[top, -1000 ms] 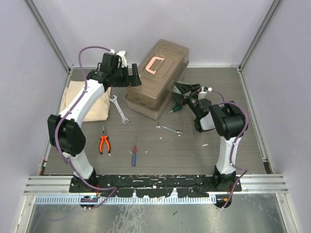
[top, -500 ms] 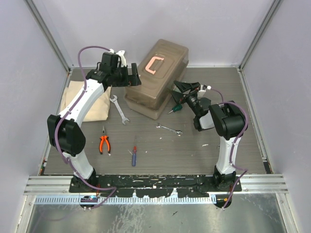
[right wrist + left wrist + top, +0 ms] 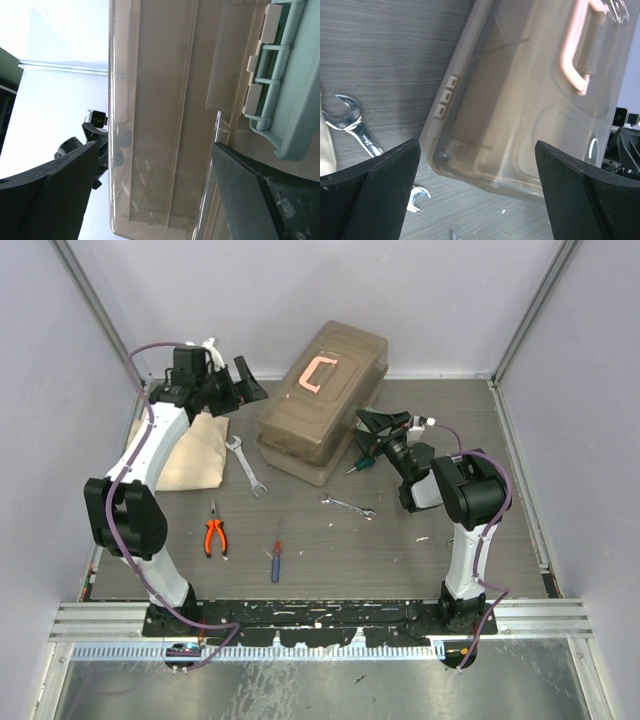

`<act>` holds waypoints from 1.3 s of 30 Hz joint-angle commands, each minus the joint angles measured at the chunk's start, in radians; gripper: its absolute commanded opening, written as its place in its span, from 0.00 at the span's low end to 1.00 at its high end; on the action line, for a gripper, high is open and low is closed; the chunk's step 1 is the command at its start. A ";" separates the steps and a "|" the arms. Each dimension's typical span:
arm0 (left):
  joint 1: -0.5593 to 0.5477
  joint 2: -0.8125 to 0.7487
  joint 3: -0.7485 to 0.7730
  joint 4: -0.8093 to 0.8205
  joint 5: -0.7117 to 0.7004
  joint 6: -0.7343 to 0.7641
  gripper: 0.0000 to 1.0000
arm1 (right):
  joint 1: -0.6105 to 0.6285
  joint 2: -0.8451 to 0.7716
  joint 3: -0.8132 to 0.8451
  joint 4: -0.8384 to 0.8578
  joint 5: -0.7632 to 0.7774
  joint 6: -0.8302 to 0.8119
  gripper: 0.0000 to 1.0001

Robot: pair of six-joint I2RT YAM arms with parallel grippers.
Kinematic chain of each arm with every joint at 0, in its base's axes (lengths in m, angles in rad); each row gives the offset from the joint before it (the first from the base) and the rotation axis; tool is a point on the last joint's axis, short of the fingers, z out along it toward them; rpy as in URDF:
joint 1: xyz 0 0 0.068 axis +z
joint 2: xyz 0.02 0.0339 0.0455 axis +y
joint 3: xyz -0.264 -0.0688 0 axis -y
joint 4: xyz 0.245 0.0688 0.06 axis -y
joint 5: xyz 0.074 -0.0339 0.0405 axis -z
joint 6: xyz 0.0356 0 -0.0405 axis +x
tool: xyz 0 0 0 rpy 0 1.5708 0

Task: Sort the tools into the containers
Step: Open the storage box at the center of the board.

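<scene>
The brown translucent toolbox (image 3: 320,405) stands shut at the back of the table, and its trays do not show through the lid. Its salmon handle (image 3: 318,373) lies on top. My left gripper (image 3: 245,385) hangs open just left of the box, apart from it, and the left wrist view looks down on the box's corner (image 3: 520,100). My right gripper (image 3: 375,421) is open at the box's right side, facing the pale green latch (image 3: 285,100). On the table lie two wrenches (image 3: 245,466) (image 3: 348,506), orange pliers (image 3: 213,536), a blue-red screwdriver (image 3: 276,559) and a green-handled screwdriver (image 3: 358,464).
A tan cloth (image 3: 185,450) lies at the left under the left arm. Grey walls with metal posts close in the table on three sides. The wrench (image 3: 355,127) beside the cloth shows in the left wrist view.
The left arm has swung left and drawn its gripper back from the toolbox's left end. The right gripper has barely shifted toward the box. Both stay open.
</scene>
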 commanded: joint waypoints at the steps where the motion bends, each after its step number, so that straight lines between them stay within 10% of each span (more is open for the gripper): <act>1: 0.055 -0.057 -0.049 0.099 0.063 -0.084 0.98 | 0.005 -0.055 -0.010 0.042 0.011 -0.040 0.98; 39: 0.086 0.337 0.088 -0.080 0.252 -0.226 1.00 | 0.005 0.010 0.055 0.066 0.044 -0.016 0.98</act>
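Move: The storage box's hinge tabs, on its left side near the close end, lie about 5 cm ahead of the left hand, 4 cm to its right and 13 cm lower; the big wrench lies 5 cm back, straight below by 24 cm, and the cloth 13 cm left, level with it. From the right hand the box's green clasp is some 5 cm ahead and 6 cm below, and the green screwdriver about 17 cm straight below. Down beside the storage box's left wall, towards the rim with the hinge tabs, goes the open left hand: first a quick 3 cm to the left, away from the lid, then about 13 cm down, the fingers tipping some 25 degrees further downward. The right hand stays at the seam by the clasp, wide open, dipping 2 cm and coming back up. ##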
